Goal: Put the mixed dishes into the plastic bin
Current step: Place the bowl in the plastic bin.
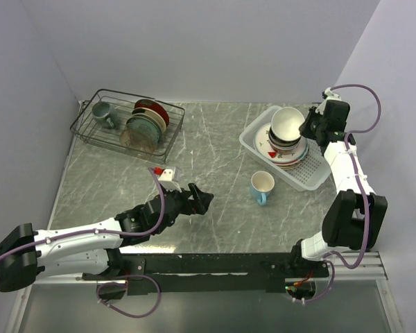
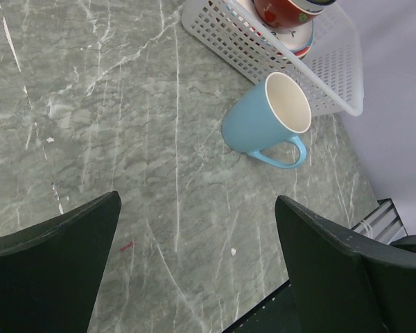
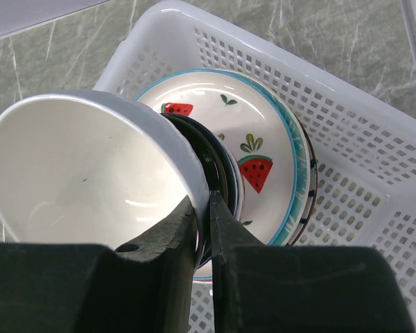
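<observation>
The white plastic bin (image 1: 315,178) (image 3: 374,139) (image 2: 326,76) stands at the table's right and holds stacked dishes. A watermelon-patterned plate (image 3: 263,139) lies under dark bowls (image 3: 218,159). On top, tilted, is a cream bowl (image 1: 288,123) (image 3: 83,173). My right gripper (image 1: 310,129) (image 3: 202,199) pinches this bowl's rim, one finger inside and one outside. A light blue mug (image 1: 261,187) (image 2: 260,121) stands upright on the table just in front of the bin. My left gripper (image 1: 202,196) (image 2: 197,201) hovers wide open left of the mug, with nothing between its fingers.
A black wire rack (image 1: 128,121) sits at the back left with a grey-green mug (image 1: 100,111) and several upright plates (image 1: 149,121). Walls close in on the left, back and right. The table's marbled surface (image 1: 215,146) lies between rack and bin.
</observation>
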`<state>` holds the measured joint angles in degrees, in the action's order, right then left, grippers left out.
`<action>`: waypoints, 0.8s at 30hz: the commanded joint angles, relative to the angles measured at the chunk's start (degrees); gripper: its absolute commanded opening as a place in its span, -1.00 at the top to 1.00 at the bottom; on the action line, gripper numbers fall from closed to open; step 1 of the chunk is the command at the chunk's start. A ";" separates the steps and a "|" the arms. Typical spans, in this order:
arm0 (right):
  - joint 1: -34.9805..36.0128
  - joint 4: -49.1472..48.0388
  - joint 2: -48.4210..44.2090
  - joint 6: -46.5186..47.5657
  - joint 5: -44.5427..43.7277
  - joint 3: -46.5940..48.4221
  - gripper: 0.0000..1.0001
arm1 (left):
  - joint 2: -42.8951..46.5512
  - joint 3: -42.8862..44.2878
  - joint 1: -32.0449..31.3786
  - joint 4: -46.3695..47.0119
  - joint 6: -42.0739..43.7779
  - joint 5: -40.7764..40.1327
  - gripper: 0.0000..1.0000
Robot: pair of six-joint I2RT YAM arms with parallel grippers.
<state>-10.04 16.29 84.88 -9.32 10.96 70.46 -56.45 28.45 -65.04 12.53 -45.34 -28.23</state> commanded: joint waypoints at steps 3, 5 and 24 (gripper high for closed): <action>-0.59 -4.52 -0.68 -0.61 0.02 3.81 0.54 | 0.63 0.21 0.52 1.79 -1.06 0.81 -0.99; -0.50 -4.60 -1.03 -0.61 0.20 3.72 0.46 | 0.63 0.21 0.61 1.79 -1.06 1.07 -0.99; -0.77 -8.12 -26.51 10.71 18.46 -10.24 -1.00 | -4.28 2.58 1.84 3.55 -1.85 7.40 -0.99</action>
<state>-10.52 10.70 64.03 -4.73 20.10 63.53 -59.53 28.62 -63.46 13.02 -46.00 -23.16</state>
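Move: The right gripper still has the right-hand rim of the white bowl between its fingers, the bowl's middle some 5 cm to its left and 2 cm below. The bowl stack for it lies about 6 cm left, 1 cm back and 6 cm down, on plates roughly 6 cm left, 3 cm back and 13 cm down. The blue mug is about 16 cm left, 19 cm back and 12 cm down. From the left gripper the stack lies about 23 cm ahead and 32 cm right, 3 cm lower. Hold the right gripper in place over the bin while its fingers keep opening and let go of the white bowl's rim. Then lift away quickly, about 11 cm up, drawing back some 6 cm and a little left, tilting the fingers up by roughly 20 degrees as they spread wide. ##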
